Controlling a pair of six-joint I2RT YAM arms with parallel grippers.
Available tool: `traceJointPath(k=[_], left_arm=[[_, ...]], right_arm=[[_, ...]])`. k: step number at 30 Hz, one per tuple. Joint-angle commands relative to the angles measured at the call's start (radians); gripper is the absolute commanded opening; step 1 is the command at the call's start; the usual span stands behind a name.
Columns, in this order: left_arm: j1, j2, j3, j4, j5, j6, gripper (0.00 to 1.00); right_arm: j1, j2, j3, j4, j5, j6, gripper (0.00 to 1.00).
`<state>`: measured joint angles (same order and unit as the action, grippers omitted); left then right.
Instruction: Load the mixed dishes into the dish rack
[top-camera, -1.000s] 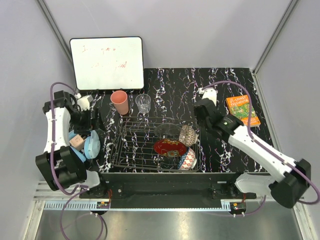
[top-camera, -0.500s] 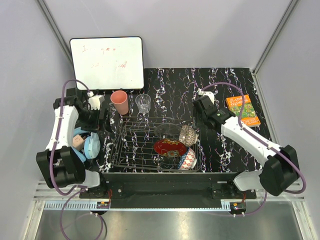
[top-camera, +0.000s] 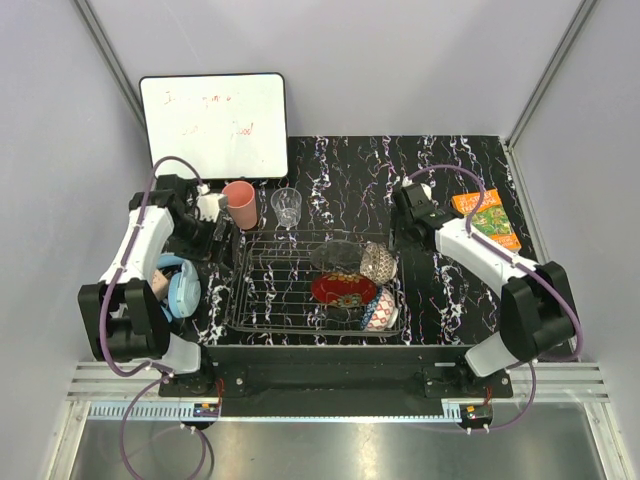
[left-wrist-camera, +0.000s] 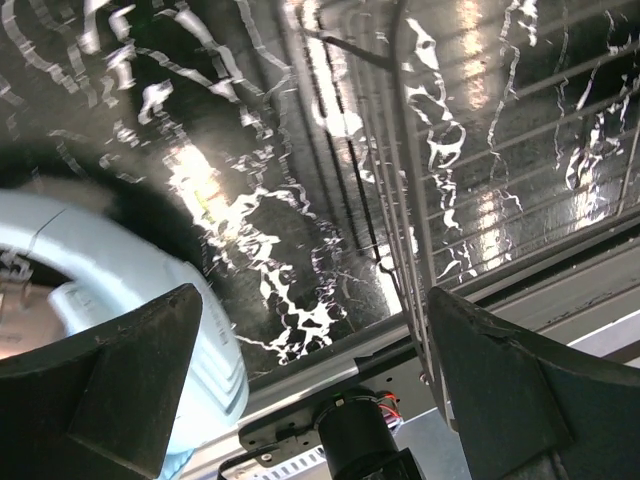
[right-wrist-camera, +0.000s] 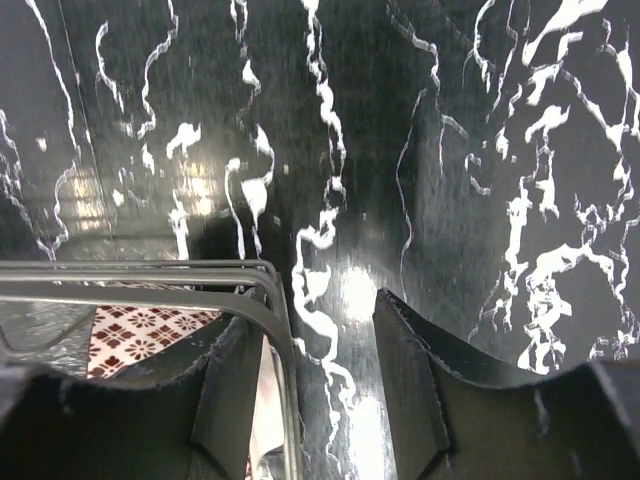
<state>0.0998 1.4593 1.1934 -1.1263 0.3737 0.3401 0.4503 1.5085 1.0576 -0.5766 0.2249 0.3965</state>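
Note:
The dish rack (top-camera: 285, 295) stands in the middle of the black marbled table. It holds a clear glass bowl (top-camera: 335, 257), a beige speckled bowl (top-camera: 378, 264), a red gold-patterned plate (top-camera: 343, 291) and a blue patterned bowl (top-camera: 378, 311). Behind the rack stand a salmon-pink cup (top-camera: 240, 204) and a small glass tumbler (top-camera: 287, 207). My left gripper (top-camera: 220, 228) (left-wrist-camera: 312, 300) hangs wide open by the rack's left edge (left-wrist-camera: 408, 200), holding nothing. My right gripper (top-camera: 402, 236) (right-wrist-camera: 320, 320) is open at the rack's far right corner. The corner wire (right-wrist-camera: 272, 300) runs just inside its left finger.
Light-blue headphones (top-camera: 182, 285) (left-wrist-camera: 110, 290) lie left of the rack, beside my left gripper. A white board (top-camera: 213, 125) leans at the back left. An orange book (top-camera: 487, 220) lies at the right. The table's near edge rail (left-wrist-camera: 330, 350) shows under the left gripper.
My left arm has swung away from the headphones toward the cup and the rack's left edge. The right arm's elbow has moved left, and its jaws have narrowed a little. The rack has shifted slightly.

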Motion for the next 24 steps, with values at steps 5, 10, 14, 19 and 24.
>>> traceJointPath(k=[5,10,14,19,24], left_arm=[[-0.115,0.009,-0.003,0.065,-0.042,-0.047,0.99],[-0.120,0.018,0.017,0.068,-0.038,-0.056,0.99],[-0.112,0.009,0.086,0.025,-0.021,-0.061,0.99],[-0.062,-0.002,0.268,-0.053,0.034,-0.099,0.99],[0.040,0.003,0.350,-0.086,0.091,-0.142,0.99]], right_arm=[[-0.061,0.075,0.088,0.086,-0.012,-0.012,0.50],[-0.061,-0.023,0.061,0.086,-0.056,0.028,0.52],[-0.062,-0.137,0.067,0.081,-0.075,0.073,0.52],[-0.061,-0.174,0.182,0.055,-0.117,0.087,0.52],[-0.021,-0.004,0.373,0.086,-0.219,0.085,0.52]])
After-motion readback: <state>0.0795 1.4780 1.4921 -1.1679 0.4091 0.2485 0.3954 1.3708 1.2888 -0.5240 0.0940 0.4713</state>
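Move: The dish rack is between my hands. Its far right corner sits almost at my right fingertips, about 2 cm ahead and 1 cm left, with one finger inside the rim and one outside. From there the cream patterned bowl is some 6 cm back and 4 cm left, and the red plate about 12 cm back and 12 cm left. The rack's left rail runs about 3 cm right of my left hand, level with it; the pink cup stands some 12 cm ahead and 3 cm right, lower down. With my right inner finger hooked inside the rack's far right corner, I push the rim forward about 3 cm, while my left hand, still wide open, eases about 3 cm right against the left rail. Then I lift both hands clear, the right nearly 15 cm straight up, then slightly forward and left, its fingers tilting outward, the left up some 8 cm and forward. ##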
